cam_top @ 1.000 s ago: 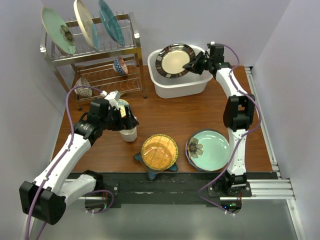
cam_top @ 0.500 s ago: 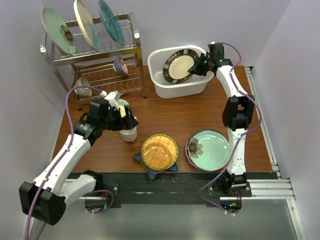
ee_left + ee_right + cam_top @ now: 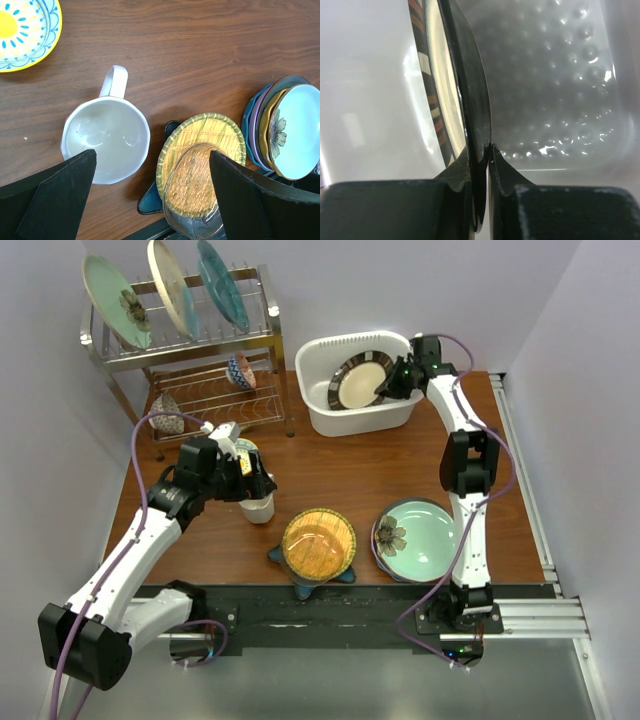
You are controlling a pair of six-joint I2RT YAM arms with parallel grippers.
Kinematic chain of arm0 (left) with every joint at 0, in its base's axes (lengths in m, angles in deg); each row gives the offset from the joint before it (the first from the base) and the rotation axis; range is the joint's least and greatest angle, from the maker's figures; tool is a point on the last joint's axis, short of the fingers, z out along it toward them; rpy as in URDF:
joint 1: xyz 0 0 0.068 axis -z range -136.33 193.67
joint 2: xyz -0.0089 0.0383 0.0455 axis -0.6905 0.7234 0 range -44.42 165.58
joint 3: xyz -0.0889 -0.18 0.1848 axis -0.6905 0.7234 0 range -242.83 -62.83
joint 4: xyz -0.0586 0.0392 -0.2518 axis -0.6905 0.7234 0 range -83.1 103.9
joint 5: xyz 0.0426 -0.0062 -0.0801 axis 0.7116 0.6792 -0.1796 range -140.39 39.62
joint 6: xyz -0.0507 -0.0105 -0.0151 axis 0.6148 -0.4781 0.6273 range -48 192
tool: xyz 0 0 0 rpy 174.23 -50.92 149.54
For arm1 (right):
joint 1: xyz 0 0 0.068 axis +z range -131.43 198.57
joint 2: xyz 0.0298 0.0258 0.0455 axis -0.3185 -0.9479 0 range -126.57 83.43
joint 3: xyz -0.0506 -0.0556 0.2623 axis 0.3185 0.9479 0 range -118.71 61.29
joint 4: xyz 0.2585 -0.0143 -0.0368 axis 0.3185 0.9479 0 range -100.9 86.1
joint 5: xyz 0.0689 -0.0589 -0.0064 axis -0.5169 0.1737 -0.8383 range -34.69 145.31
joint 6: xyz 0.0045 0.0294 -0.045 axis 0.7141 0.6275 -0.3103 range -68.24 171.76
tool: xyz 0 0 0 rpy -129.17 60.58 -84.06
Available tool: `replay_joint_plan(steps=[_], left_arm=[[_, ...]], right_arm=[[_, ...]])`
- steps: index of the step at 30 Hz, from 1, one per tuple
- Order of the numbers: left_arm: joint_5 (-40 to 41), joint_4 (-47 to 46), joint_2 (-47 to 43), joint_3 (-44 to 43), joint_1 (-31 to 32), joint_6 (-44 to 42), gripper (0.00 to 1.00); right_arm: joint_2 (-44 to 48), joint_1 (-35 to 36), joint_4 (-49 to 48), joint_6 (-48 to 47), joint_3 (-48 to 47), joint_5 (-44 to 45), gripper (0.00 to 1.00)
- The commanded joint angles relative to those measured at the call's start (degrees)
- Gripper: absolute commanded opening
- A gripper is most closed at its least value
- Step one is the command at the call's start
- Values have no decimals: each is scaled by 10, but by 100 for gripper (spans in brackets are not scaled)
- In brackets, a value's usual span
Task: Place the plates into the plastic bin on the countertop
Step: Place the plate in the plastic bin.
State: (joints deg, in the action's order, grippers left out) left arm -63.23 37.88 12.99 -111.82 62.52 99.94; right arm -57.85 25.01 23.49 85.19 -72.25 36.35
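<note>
The black-striped plate with a cream centre point(image 3: 358, 382) leans tilted inside the white plastic bin point(image 3: 350, 418) at the back of the countertop point(image 3: 360, 465). My right gripper point(image 3: 388, 385) is shut on its right rim; in the right wrist view the gripper point(image 3: 485, 150) pinches the plate's edge point(image 3: 450, 75) above the dimpled bin floor point(image 3: 560, 75). My left gripper point(image 3: 258, 480) hangs open over the white mug point(image 3: 105, 137), holding nothing. An amber plate point(image 3: 318, 543) lies on a teal star-shaped plate point(image 3: 280, 557). A mint flower plate point(image 3: 420, 540) tops a stack.
A steel wire rack point(image 3: 190, 350) at the back left holds three upright plates, with small patterned bowls on its lower shelf. The white mug point(image 3: 258, 507) stands under my left gripper. A yellow and blue patterned bowl point(image 3: 22, 30) lies near it. The black front edge runs along the near side.
My right gripper has carried the striped plate from above the bin's rim down into the bin, moving slightly right. The left arm has not moved.
</note>
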Motion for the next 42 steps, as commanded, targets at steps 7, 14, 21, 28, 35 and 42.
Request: replay_joint_plan(steps=[7,14,21,28,35,42], left_arm=[[-3,-10,2,-14,1,-1,100],[-3,-10,2,-14,1,0,100],[-3,-9,-2,-14,1,1,100],[-4,-8,-6,-13,1,3,100],[-10,-11,-8,-14,1,5,100],[-8,-7,-13,-13,1,5,100]], right_arm=[[11,2,-57,8,-45,-40,30],[14,2,-56,3,-27,-26,46],[17,2,-19,-6,-30,11,57],[27,3,23,-31,-34,75,62],[45,3,28,-40,-27,97,67],[81,16,35,-62,-36,144,73]])
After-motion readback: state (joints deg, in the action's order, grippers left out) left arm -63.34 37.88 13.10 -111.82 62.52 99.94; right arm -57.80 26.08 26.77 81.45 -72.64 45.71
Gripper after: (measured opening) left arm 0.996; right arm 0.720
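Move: The plastic bin's middle is about 8 cm left of the right hand, level with it front to back, and some 5 cm lower. The plate, still pinched at its right rim, has its middle roughly 8 cm left, 2 cm farther out and 6 cm below that hand. The remaining plate stack is about 44 cm back and 7 cm to the right. From the left hand, the bin lies some 36 cm ahead and 28 cm right. The tilted plate is lowered about 2.5 cm farther into the bin as the right fingers begin to open, ending their pinch and spreading to nearly three-quarters open. The open hand then eases about 2 cm right, dipping a little more and rolling some 10 degrees, its left side sinking, before rising about 2 cm with the fingers still astride the rim. ##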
